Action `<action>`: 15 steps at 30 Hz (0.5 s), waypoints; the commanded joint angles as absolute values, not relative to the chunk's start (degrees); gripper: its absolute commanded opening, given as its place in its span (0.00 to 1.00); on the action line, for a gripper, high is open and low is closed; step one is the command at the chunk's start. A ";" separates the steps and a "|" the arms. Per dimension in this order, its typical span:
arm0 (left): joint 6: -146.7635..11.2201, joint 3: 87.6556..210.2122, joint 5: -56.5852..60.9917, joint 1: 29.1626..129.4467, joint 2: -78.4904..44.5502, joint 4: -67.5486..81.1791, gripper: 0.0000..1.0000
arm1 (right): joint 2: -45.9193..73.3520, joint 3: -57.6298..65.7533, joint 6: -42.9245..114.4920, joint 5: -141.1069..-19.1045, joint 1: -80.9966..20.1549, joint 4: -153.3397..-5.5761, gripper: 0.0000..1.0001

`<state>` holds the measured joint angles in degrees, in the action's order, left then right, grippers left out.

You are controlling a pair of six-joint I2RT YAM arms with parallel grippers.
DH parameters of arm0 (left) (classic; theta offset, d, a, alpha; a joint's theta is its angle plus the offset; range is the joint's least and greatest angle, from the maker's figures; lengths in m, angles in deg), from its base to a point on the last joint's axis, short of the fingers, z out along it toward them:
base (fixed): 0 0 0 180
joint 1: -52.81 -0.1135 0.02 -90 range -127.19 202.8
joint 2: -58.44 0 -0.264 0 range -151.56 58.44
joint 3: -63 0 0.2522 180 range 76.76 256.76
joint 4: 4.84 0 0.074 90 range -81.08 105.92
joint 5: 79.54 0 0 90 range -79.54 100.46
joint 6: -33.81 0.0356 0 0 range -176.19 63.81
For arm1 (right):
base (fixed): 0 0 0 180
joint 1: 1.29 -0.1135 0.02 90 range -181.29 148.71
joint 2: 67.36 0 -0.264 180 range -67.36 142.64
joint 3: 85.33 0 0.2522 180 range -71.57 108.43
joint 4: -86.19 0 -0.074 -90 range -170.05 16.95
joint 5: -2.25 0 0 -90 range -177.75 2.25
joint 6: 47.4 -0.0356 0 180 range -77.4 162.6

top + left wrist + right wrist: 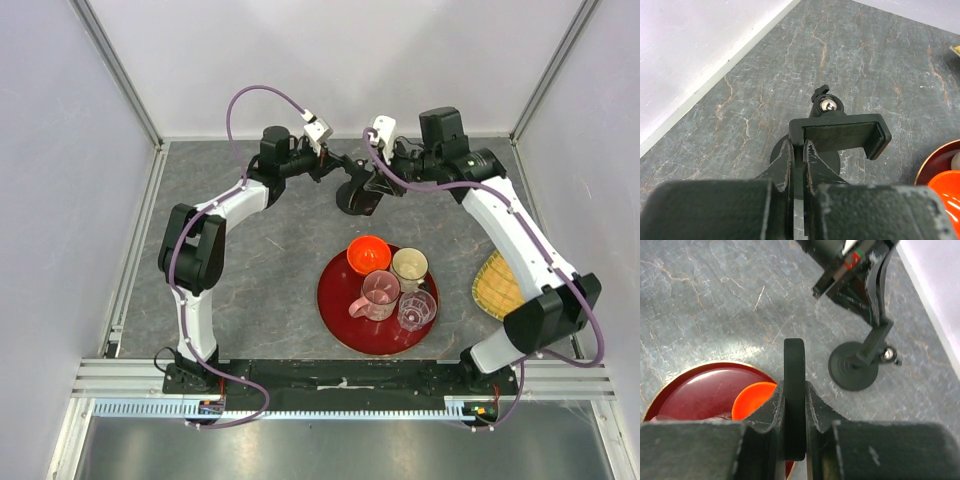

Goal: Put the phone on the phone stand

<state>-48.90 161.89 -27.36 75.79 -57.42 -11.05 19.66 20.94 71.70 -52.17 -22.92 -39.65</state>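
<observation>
The phone stand's cradle (840, 132) is a black clamp bar on a ball joint, above its round disc base (832, 165). My left gripper (799, 150) is shut on the left end of that cradle. In the right wrist view the phone (795, 385) shows edge-on as a thin black slab, with my right gripper (795, 405) shut on it. It hangs above the table near the stand's disc base (854, 365), not touching the stand. From above, the left gripper (335, 165) and right gripper (383, 175) meet at the back middle of the table.
A round red tray (340, 320) lies near the front middle with an orange bowl (368, 254), a pink cup (380, 292), a beige cup (409, 268) and a clear glass (417, 308) on it. A yellow woven mat (493, 285) lies at the right. White walls enclose the grey table.
</observation>
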 commanded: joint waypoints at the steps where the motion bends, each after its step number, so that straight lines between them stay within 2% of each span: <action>1: -48.20 164.47 -35.31 76.71 -58.01 -4.80 0.02 | 26.65 30.54 86.43 -43.72 -22.65 -39.19 0.00; 2: -47.50 165.52 -36.20 76.71 -58.54 -3.57 0.02 | 28.07 31.51 88.98 -39.10 -21.96 -38.66 0.00; 5: -45.12 169.13 -38.83 76.19 -60.39 0.74 0.02 | 33.26 35.20 96.27 -36.51 -21.60 -36.21 0.00; 11: -41.17 175.72 -44.38 74.43 -63.73 8.21 0.02 | 44.24 53.10 105.68 -31.50 -20.72 -23.92 0.00; 15: -40.29 177.31 -45.17 74.08 -65.05 10.50 0.02 | 48.73 55.25 106.41 -31.23 -20.72 -23.80 0.00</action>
<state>-44.07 175.22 -39.58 74.28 -63.78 4.27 47.33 49.02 98.78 -37.01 -20.87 -24.53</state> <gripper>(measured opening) 0.051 0.194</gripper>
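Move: My right hand holds the phone. The stand's open clamp lies about 10 cm ahead of that hand, 7 cm to its left and 9 cm below. The stand's round base is also about 10 cm ahead, 4 cm left and 28 cm down; the orange bowl is 3 cm back, 2 cm left and 26 cm down. My left fingers already pinch the clamp's outer jaw, so its mouth is about 3 cm back and 2 cm right of them. I carry the phone forward towards the clamp, about 7 cm, also going 4 cm left and sinking roughly 4 cm once under way, while the right wrist swings some 20 degrees counter-clockwise and the fingers keep their hold. My left fingers stay shut on the clamp's jaw, easing about 1 cm to my right and turning it some 10 degrees clockwise to meet the phone. ##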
